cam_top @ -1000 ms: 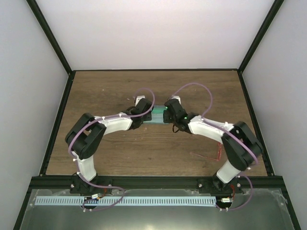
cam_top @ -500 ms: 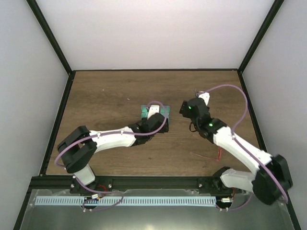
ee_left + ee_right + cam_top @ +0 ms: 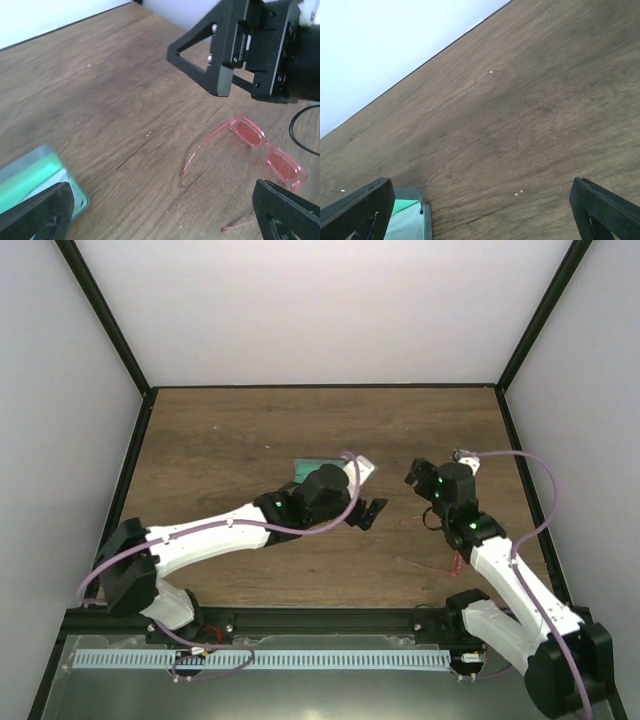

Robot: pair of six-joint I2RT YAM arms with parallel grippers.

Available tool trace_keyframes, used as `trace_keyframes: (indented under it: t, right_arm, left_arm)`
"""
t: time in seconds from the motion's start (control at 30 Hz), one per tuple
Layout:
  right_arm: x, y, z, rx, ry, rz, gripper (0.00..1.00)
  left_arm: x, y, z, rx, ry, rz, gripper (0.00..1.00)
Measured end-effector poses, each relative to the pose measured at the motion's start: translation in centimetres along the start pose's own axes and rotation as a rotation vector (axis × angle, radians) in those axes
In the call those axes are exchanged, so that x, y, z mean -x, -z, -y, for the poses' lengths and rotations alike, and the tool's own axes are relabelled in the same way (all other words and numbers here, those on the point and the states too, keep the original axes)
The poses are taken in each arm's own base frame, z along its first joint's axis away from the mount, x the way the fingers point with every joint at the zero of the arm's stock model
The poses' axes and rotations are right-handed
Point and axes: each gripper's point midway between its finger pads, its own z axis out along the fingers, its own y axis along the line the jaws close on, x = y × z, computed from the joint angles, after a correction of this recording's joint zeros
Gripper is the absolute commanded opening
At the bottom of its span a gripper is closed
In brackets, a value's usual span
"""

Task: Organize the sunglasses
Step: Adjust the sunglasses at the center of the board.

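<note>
The sunglasses [image 3: 265, 150], a thin red frame with pink lenses and both arms unfolded, lie on the wooden table in the left wrist view. From above they are faint red lines [image 3: 432, 566] at the front right. My left gripper [image 3: 364, 512] hangs open over the table's middle, left of the sunglasses and apart from them. Its fingers [image 3: 35, 212] stand wide apart. My right gripper [image 3: 418, 480] is also open, behind the sunglasses and facing the case. Nothing is held.
The blue-grey case [image 3: 312, 468] lies open behind the left wrist, green inside, and shows in both wrist views [image 3: 35, 175] [image 3: 407, 220]. The right arm's black end [image 3: 260, 50] hangs just above the sunglasses. Black frame rails edge the table [image 3: 250, 420].
Both grippers opened and left the case, where they had been close together. The left arm stretched out to the right past the case. The right arm drew back to the right.
</note>
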Motion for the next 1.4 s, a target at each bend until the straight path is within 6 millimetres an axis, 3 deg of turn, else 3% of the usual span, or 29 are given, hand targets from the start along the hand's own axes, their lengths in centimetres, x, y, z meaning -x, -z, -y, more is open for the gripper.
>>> trace_keyframes:
  t: [0.13, 0.3, 0.37, 0.4, 0.47, 0.67, 0.8, 1.1, 1.2, 1.4]
  right_arm:
    - [0.1, 1.0, 2.1, 0.034, -0.064, 0.039, 0.92]
    - [2.0, 3.8, 1.6, 0.138, -0.105, 0.166, 0.88]
    - [2.9, 4.9, 1.3, 0.169, -0.118, 0.211, 0.86]
    - [3.3, 5.2, 1.1, 0.183, -0.122, 0.229, 0.85]
    - [3.8, 5.5, 0.8, 0.198, -0.127, 0.250, 0.85]
    - [2.8, 4.0, 1.1, 0.164, -0.114, 0.202, 0.84]
    - [3.0, 4.2, 1.2, 0.162, -0.117, 0.209, 0.80]
    - [3.7, 6.4, 2.4, 0.180, -0.186, 0.306, 0.73]
    - [4.0, 7.0, 2.6, 0.187, -0.205, 0.332, 0.73]
    - [3.3, 5.9, 3.0, 0.151, -0.196, 0.300, 0.73]
  left_arm:
    - [-1.3, -3.4, 2.3, -0.112, -0.237, -0.041, 1.00]
    - [-7.7, -8.1, 4.4, -0.329, -0.468, -0.159, 1.00]
    - [-9.3, -9.0, 4.6, -0.411, -0.510, -0.190, 0.99]
    - [-9.7, -9.4, 4.7, -0.445, -0.525, -0.199, 0.93]
    - [-9.3, -10.4, 5.1, -0.492, -0.552, -0.196, 0.85]
    - [-5.9, -12.8, 7.1, -0.576, -0.644, -0.114, 0.84]
    - [-6.8, -13.6, 7.2, -0.596, -0.673, -0.122, 0.72]
    - [-10.5, -15.8, 6.6, -0.623, -0.680, -0.174, 0.68]
    - [-10.6, -16.5, 6.6, -0.621, -0.680, -0.165, 0.60]
    - [-9.1, -18.3, 6.5, -0.603, -0.679, -0.127, 0.59]
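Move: The pink sunglasses lie to the right of my left hand: their middle is about 22 cm to the right, 5 cm back and roughly 20 cm below, with the farther temple arm reaching back towards me. The green case sits some 11 cm ahead and 5 cm to the left of my left hand, also low on the table. My right gripper hovers about 8 cm ahead and 17 cm to the right of it. From my right hand, the sunglasses are some 13 cm back, 5 cm right and 17 cm down. I swing my left hand right and down towards the farther temple of the sunglasses, about 15 cm each way, with a small rise midway before it sinks again. The wrist turns some 50 degrees clockwise so the fingers point along the temple, and they narrow from wide open to a bit over half. My empty right hand backs off to the right, back and up, its fingers tilting upward and narrowing somewhat. ##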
